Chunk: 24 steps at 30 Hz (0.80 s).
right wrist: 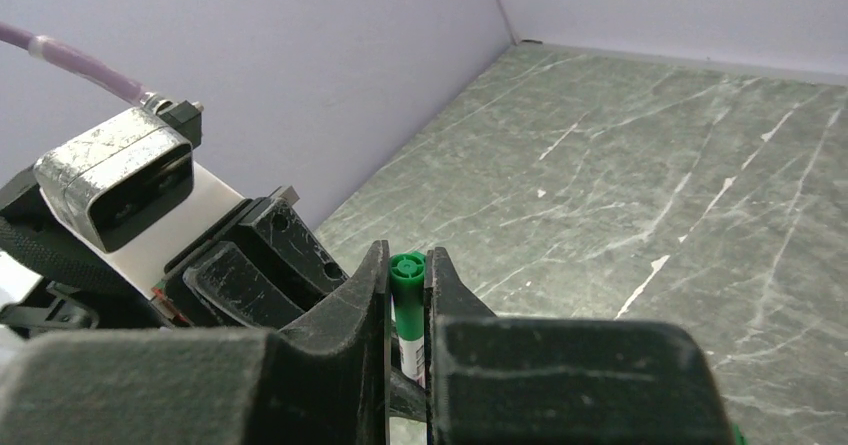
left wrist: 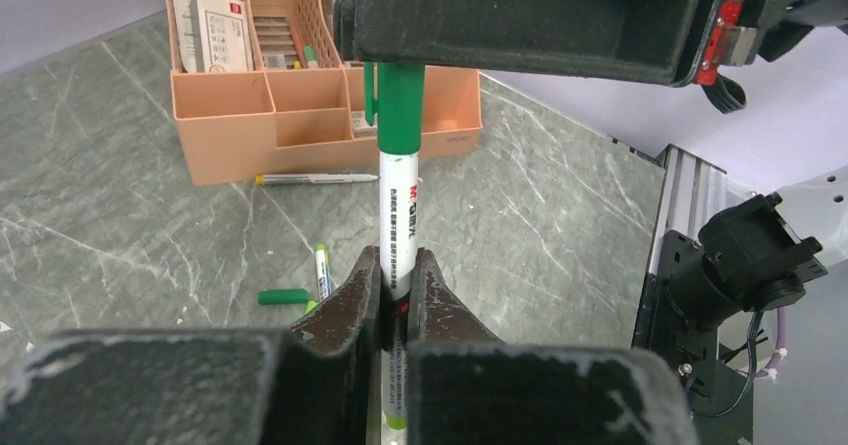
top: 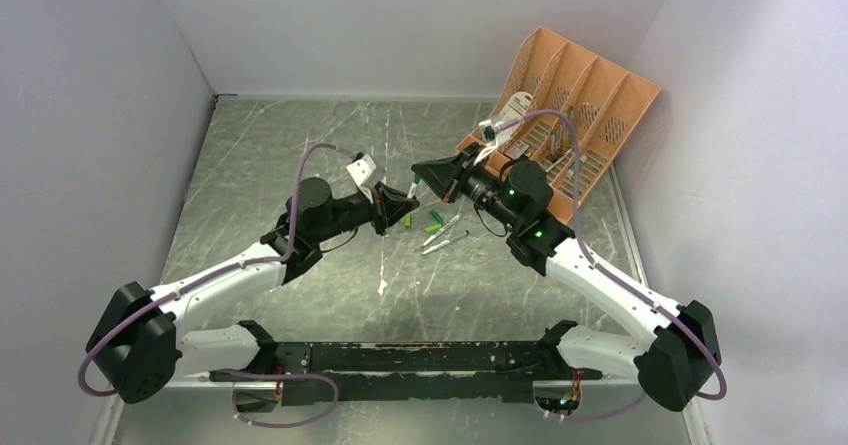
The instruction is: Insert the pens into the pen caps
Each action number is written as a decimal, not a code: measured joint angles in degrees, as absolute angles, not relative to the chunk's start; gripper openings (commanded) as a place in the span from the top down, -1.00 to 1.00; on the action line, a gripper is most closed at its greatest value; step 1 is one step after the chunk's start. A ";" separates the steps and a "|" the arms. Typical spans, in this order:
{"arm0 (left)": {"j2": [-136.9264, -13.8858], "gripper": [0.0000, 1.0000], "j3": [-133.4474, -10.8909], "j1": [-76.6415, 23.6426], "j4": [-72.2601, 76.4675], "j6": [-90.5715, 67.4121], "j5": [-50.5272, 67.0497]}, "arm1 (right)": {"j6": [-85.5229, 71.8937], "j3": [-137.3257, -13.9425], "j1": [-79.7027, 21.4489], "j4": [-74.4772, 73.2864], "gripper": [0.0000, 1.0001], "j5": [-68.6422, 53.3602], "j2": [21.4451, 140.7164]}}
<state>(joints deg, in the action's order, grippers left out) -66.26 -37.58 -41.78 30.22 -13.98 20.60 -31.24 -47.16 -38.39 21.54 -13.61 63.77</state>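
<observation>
My left gripper [left wrist: 398, 267] is shut on the lower body of a white pen [left wrist: 399, 220], which stands upright between its fingers. A green pen cap [left wrist: 401, 105] sits on the pen's upper end, and my right gripper [right wrist: 407, 261] is shut on this pen cap [right wrist: 406, 287] from the side. In the top view the two grippers, left [top: 405, 201] and right [top: 421, 171], meet tip to tip over the table's middle. Two more pens [top: 445, 235] and loose green caps [top: 437, 215] lie on the table just below them. Both pens [left wrist: 322, 269] and one cap [left wrist: 283, 296] show in the left wrist view.
An orange organizer [top: 590, 95] with mixed stationery stands at the back right, close behind the right arm. A grey pen [left wrist: 305, 178] lies on the table in front of it. Pale walls close the table [top: 300, 145] on the left, back and right.
</observation>
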 measured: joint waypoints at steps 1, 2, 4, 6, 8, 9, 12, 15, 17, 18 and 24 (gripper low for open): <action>-66.70 0.87 -38.28 -41.78 29.23 -13.72 20.62 | -31.20 -46.85 -38.50 22.00 1.00 -13.02 63.79; -67.18 0.87 -38.89 -41.76 28.56 -13.43 20.67 | -31.16 -46.35 -38.68 22.68 1.00 -12.08 63.77; -68.12 0.87 -40.03 -41.76 27.03 -12.91 20.73 | -31.11 -45.43 -39.00 23.66 1.00 -10.50 63.77; -68.75 0.87 -40.71 -41.74 25.71 -12.49 20.80 | -31.07 -44.40 -39.42 24.71 1.00 -9.06 63.83; -69.17 0.86 -41.34 -41.71 24.05 -12.16 20.84 | -31.07 -43.46 -39.79 25.61 1.00 -7.94 63.90; -69.38 0.86 -41.76 -41.71 23.20 -12.01 20.84 | -31.09 -43.00 -39.92 26.13 1.00 -7.40 63.92; -69.97 0.86 -42.70 -41.74 21.32 -11.55 20.91 | -31.16 -42.33 -40.12 26.87 1.00 -6.42 63.79; -69.97 0.86 -42.72 -41.74 21.17 -11.27 20.69 | -31.99 -42.19 -40.53 26.11 0.41 -4.56 62.72; -69.60 0.86 -42.37 -42.02 22.17 -11.20 20.43 | -34.57 -40.56 -41.21 25.52 -0.07 -1.58 59.59; -69.04 0.86 -41.25 -42.35 24.21 -11.57 19.11 | -35.90 -38.68 -41.85 24.84 -0.19 -0.43 56.80; -63.24 0.86 -30.79 -42.09 27.40 -16.08 9.80 | -37.21 -35.29 -42.54 18.41 -0.30 9.87 42.81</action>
<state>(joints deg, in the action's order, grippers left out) -63.24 -30.79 -42.09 27.40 -16.08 9.80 -37.21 -35.29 -42.54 18.41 9.87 42.81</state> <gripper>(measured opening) 0.132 0.650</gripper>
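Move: My left hand holds the white pen upright, with the dark green cap already on it about 7 cm above my fingers and 1 cm forward. My right fingers are already closed on that cap, so the middle of the pen lies some 5 cm below them and 1 cm back. On the table roughly 24 cm below my left hand, a bright green cap lies 9 cm ahead and 2 cm left, and a loose dark cap 10 cm ahead and 4 cm right. I keep bearing down on the pen's cap with my right hand, and both hands sink together about 2 cm, edging forward. Then I open my right fingers, let go of the cap and draw away right and somewhat back, about 7 cm, rising late and turning clockwise, while my left hand keeps the pen and carries it left and further down. ##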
